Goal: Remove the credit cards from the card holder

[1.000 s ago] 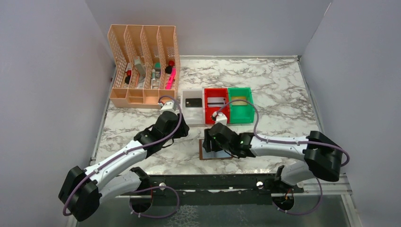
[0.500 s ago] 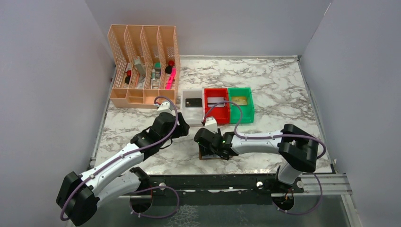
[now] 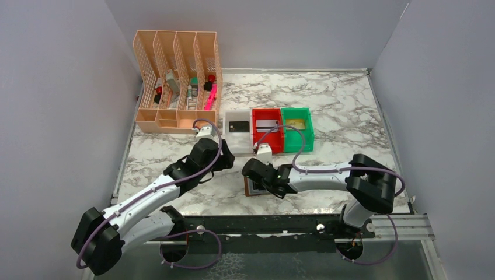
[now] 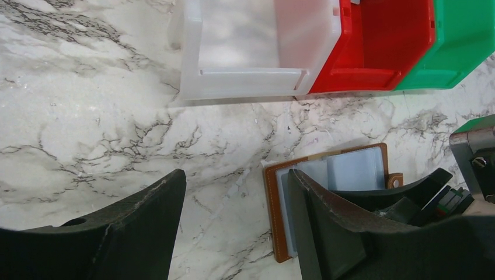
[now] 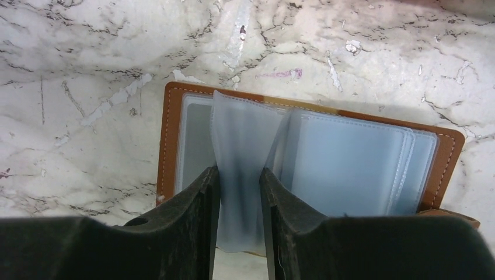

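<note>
The brown card holder (image 3: pixel 255 190) lies open on the marble table, with pale blue-grey pockets showing (image 5: pixel 350 166). My right gripper (image 5: pixel 239 172) is over its left half, jaws closed on one upright pocket leaf (image 5: pixel 242 140). In the top view the right gripper (image 3: pixel 252 175) hides most of the holder. My left gripper (image 4: pixel 234 175) is open and empty just left of the holder (image 4: pixel 335 169); its right finger overlaps the left panel. A black card (image 3: pixel 237 126) lies in the white bin, a silvery-white card (image 3: pixel 267 125) in the red bin, and a gold card (image 3: pixel 296 123) in the green bin.
The white bin (image 3: pixel 227 140), red bin (image 3: pixel 255 143) and green bin (image 3: pixel 308 140) stand in a row behind the holder, also in the left wrist view (image 4: pixel 245 79). A peach desk organizer (image 3: pixel 178 81) with pens stands at the back left. Grey walls enclose the table.
My right gripper has moved down onto the holder and now covers its left half. The left arm has barely shifted.
</note>
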`<state>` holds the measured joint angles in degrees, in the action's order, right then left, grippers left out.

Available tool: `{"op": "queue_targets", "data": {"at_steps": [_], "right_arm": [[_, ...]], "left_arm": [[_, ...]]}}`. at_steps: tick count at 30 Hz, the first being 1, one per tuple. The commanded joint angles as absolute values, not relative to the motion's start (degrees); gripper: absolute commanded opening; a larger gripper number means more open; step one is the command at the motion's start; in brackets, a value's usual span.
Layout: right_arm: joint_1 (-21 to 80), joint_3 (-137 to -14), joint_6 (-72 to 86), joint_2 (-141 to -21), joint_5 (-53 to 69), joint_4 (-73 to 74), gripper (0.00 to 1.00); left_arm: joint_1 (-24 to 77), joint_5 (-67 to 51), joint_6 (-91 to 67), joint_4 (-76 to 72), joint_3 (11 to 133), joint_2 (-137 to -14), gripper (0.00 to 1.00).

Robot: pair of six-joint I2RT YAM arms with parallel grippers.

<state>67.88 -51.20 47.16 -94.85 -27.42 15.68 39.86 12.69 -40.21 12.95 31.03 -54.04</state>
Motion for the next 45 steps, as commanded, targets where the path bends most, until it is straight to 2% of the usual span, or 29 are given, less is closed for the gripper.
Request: {"op": "queue_targets", "data": {"at_steps": [1, 11, 17, 36, 42, 45], "right_arm": [[67.08, -46.83, 47.50, -93.45, -23.65, 12.43, 0.35], [58.57, -30.33, 49.58, -82.94, -7.74, -9.55, 0.35], [54.14, -21.56, 53.18, -80.56, -2.48, -21.22, 0.35], [53.17, -13.61, 57.49, -77.32, -4.18, -29.09, 0.37], [53.09, -13.12, 58.04, -77.66, -4.09, -29.95, 0.38], [53.09, -12.86, 58.08, -77.40, -3.86, -30.57, 0.38]], "left_arm": [[39.64, 7.44, -38.68, 9.21, 31.25, -55.79, 0.68], [39.64, -7.80, -37.54, 0.10, 31.16, -64.31, 0.64], [39.92, -13.24, -35.91, -0.42, 34.15, -71.63, 0.53], [46.84, -10.96, -32.10, 4.31, 41.58, -84.03, 0.11], [48.44, -11.34, -32.43, 4.37, 42.73, -87.38, 0.04], [49.44, -11.65, -32.56, 4.23, 43.59, -88.75, 0.04]]}}
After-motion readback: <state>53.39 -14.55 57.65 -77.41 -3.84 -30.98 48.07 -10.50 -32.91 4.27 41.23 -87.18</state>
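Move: Between the right fingers a clear sleeve of the card holder is already pinched; the card holder's middle lies about 3 cm to that hand's right, level fore and aft and 1 cm below, with the red tray some 19 cm ahead and 2 cm right. From the empty left hand the sleeve is about 7 cm back, 13 cm right and 9 cm down, the card holder's middle 16 cm right and 7 cm back, and the white tray 13 cm ahead and 5 cm right. Sweeping some 11 cm right, then down about 8 cm and a little back, the left hand comes in over the card holder's left part to the held sleeve, turning clockwise, tipping its fingers down and shutting them almost fully. The right hand keeps its pinch and draws the sleeve about 4 cm right, rolling nearly 40 degrees so its fingers point more to the left. ##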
